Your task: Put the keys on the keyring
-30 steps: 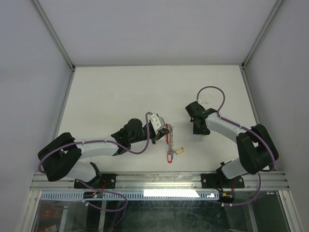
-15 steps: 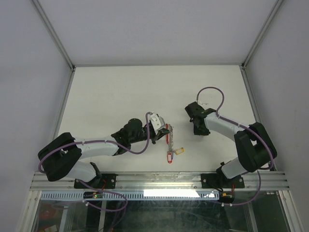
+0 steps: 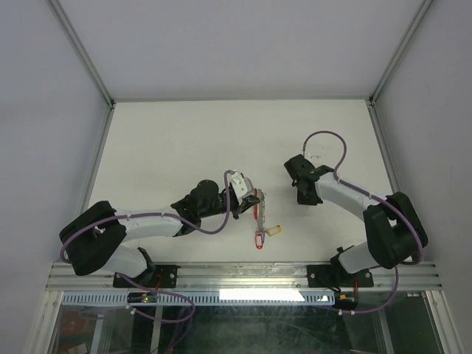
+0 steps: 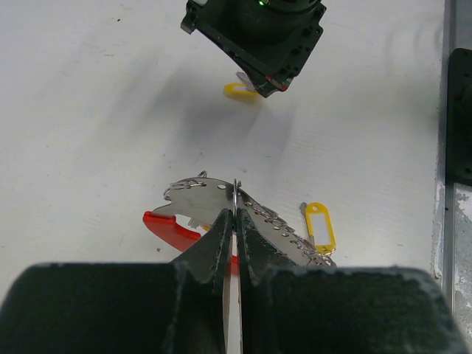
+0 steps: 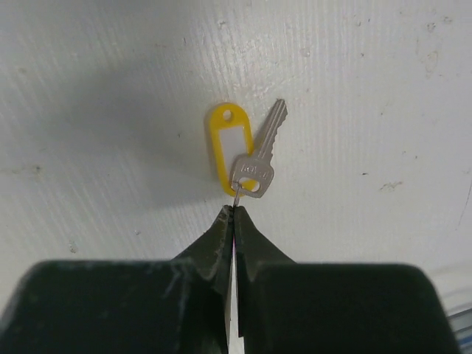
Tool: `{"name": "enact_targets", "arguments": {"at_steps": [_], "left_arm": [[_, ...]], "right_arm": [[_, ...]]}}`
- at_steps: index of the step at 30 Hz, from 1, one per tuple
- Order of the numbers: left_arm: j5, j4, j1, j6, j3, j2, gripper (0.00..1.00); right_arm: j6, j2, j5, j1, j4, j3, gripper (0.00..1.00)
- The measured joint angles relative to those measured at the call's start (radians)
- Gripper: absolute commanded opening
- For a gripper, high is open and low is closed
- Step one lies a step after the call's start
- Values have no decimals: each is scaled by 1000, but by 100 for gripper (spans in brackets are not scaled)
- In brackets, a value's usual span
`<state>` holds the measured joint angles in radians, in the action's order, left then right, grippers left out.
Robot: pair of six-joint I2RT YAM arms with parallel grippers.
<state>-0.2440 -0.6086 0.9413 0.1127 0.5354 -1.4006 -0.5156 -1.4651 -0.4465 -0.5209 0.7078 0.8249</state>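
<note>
In the left wrist view my left gripper [image 4: 234, 215] is shut on the keyring [image 4: 169, 229], a loop with a red arc and a grey metal part, held well above the table. A key with a yellow tag [image 4: 321, 227] lies by it. From above, the keyring [image 3: 257, 209] has a red tag [image 3: 259, 240] and a yellow tag [image 3: 276, 230] at its near end. My right gripper [image 5: 234, 212] is shut on the thin wire loop of another key [image 5: 259, 156] with a yellow tag [image 5: 229, 147], which lies flat on the table. In the top view this key is hidden under my right gripper [image 3: 306, 198].
The white table [image 3: 177, 140] is walled by grey panels at the back and both sides. A metal rail [image 3: 243, 276] runs along the near edge by the arm bases. My right gripper's black body [image 4: 258, 37] faces the left wrist camera across the table.
My right gripper has shut on the wire loop of the yellow-tagged key, and its arm shifted slightly. The left arm and the keyring stay where they were.
</note>
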Motion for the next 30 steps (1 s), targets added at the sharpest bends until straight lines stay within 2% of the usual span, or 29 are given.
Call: {"name": "enact_targets", "arguments": {"at_steps": [6, 10, 22, 30], "left_arm": [[-1, 1, 0, 0, 2, -1, 0], [-1, 1, 0, 0, 2, -1, 0], [-1, -5, 0, 0, 1, -3, 0], [0, -55, 0, 5, -21, -10, 0]], "right_arm": [[7, 53, -2, 0, -1, 0, 0], [57, 121, 56, -1, -40, -7, 0], [319, 416, 517, -2, -267, -175, 0], [462, 443, 807, -2, -342, -182, 0]]}}
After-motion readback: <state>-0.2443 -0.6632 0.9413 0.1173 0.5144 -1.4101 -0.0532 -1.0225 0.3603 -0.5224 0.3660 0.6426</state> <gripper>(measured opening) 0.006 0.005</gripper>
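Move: The keyring, hanging from the left hand, lies about 17 cm to the left of the right hand, which already pinches the small ring of a key with a yellow tag, and some 2 cm nearer the base and 6 cm higher. Below the keyring, a second yellow tag is about 11 cm left and 8 cm back of the right hand, and a red tag about 16 cm left and 11 cm back, both near table height. The left hand has the keyring at its fingertips, its middle roughly 3 cm below them, 1 cm back and 1 cm right. The right hand first draws almost straight up with the key, then sweeps left towards the keyring, climbing as it goes and easing slightly back towards the base, some 12 cm left and 8 cm up altogether. On the way its wrist turns about 45 degrees counter-clockwise and tips so that the shut fingers swing from pointing down to pointing more to the left, keeping their pinch on the small ring, while the left hand holds the keyring still. ##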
